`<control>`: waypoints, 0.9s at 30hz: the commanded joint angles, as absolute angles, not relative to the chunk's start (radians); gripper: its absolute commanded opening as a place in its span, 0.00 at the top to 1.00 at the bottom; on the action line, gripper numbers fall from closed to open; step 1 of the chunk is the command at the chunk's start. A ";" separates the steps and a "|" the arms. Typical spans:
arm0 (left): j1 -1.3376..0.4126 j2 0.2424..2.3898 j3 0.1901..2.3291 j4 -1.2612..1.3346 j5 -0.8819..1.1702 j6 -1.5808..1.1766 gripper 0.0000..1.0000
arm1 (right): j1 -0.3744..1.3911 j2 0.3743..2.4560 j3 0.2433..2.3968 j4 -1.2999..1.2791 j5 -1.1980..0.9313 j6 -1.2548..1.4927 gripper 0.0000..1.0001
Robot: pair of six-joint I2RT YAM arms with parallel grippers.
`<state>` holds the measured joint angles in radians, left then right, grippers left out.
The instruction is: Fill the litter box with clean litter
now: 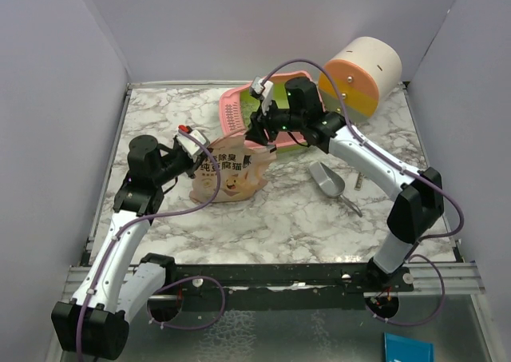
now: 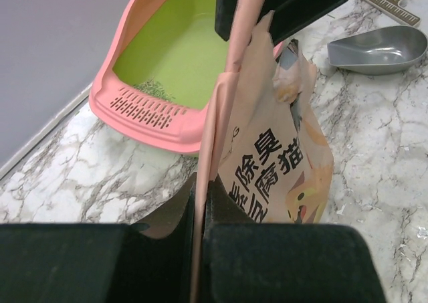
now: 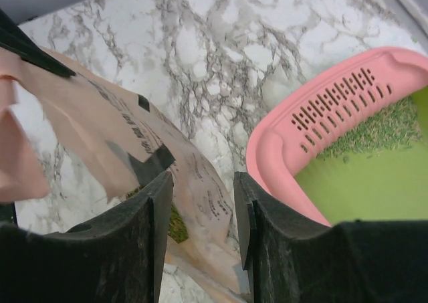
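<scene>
The tan pouch [image 1: 231,170] stands upright on the table just in front of the pink litter box [image 1: 236,105]. My left gripper [image 1: 195,149] is shut on the pouch's upper left edge; the thin edge is pinched between its jaws [image 2: 199,186]. My right gripper [image 1: 260,130] is open at the pouch's top right, with the torn pouch wall [image 3: 200,182] between its fingers [image 3: 155,203]. Greenish litter [image 3: 176,224] shows inside the pouch mouth. A small patch of clean litter [image 3: 374,126] lies by the slotted grille [image 2: 140,109] on the green floor [image 2: 177,45].
A grey metal scoop [image 1: 327,178] lies on the marble right of the pouch, also in the left wrist view [image 2: 378,49]. A white-orange-yellow round cabinet [image 1: 361,76] stands at the back right, behind the litter box. Walls close in the table on three sides.
</scene>
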<state>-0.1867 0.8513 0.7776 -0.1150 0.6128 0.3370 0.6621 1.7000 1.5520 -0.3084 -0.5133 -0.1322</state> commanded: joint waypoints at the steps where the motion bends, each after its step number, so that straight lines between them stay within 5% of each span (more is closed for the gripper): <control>1: -0.184 0.815 0.865 0.189 0.676 0.370 1.00 | 0.637 1.743 1.586 -0.400 -0.570 -0.174 0.58; 27: -0.188 0.838 0.816 0.334 0.690 0.345 1.00 | 0.623 1.798 1.550 -0.450 -0.622 -0.199 0.59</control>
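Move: My left hand already holds the bag's twisted top strip. The bag's loose right-hand lip lies some 8 cm below my open right fingers, about 3 cm back and 1 cm to their right; the bag's body is 8 cm left, 4 cm back and 14 cm down, and the litter box 16 cm ahead, 7 cm right and 18 cm down. From my left hand, that lip is roughly 17 cm right, 1 cm ahead and 8 cm down. I lower my right hand about 6 cm to the litter bag's loose lip beside the open mouth, easing it a little back towards me midway and rolling the wrist some 10 degrees, with the fingers half open so the lip comes between them. My left hand keeps its pinch on the twisted strip, drifting barely 1.5 cm forward and up. ##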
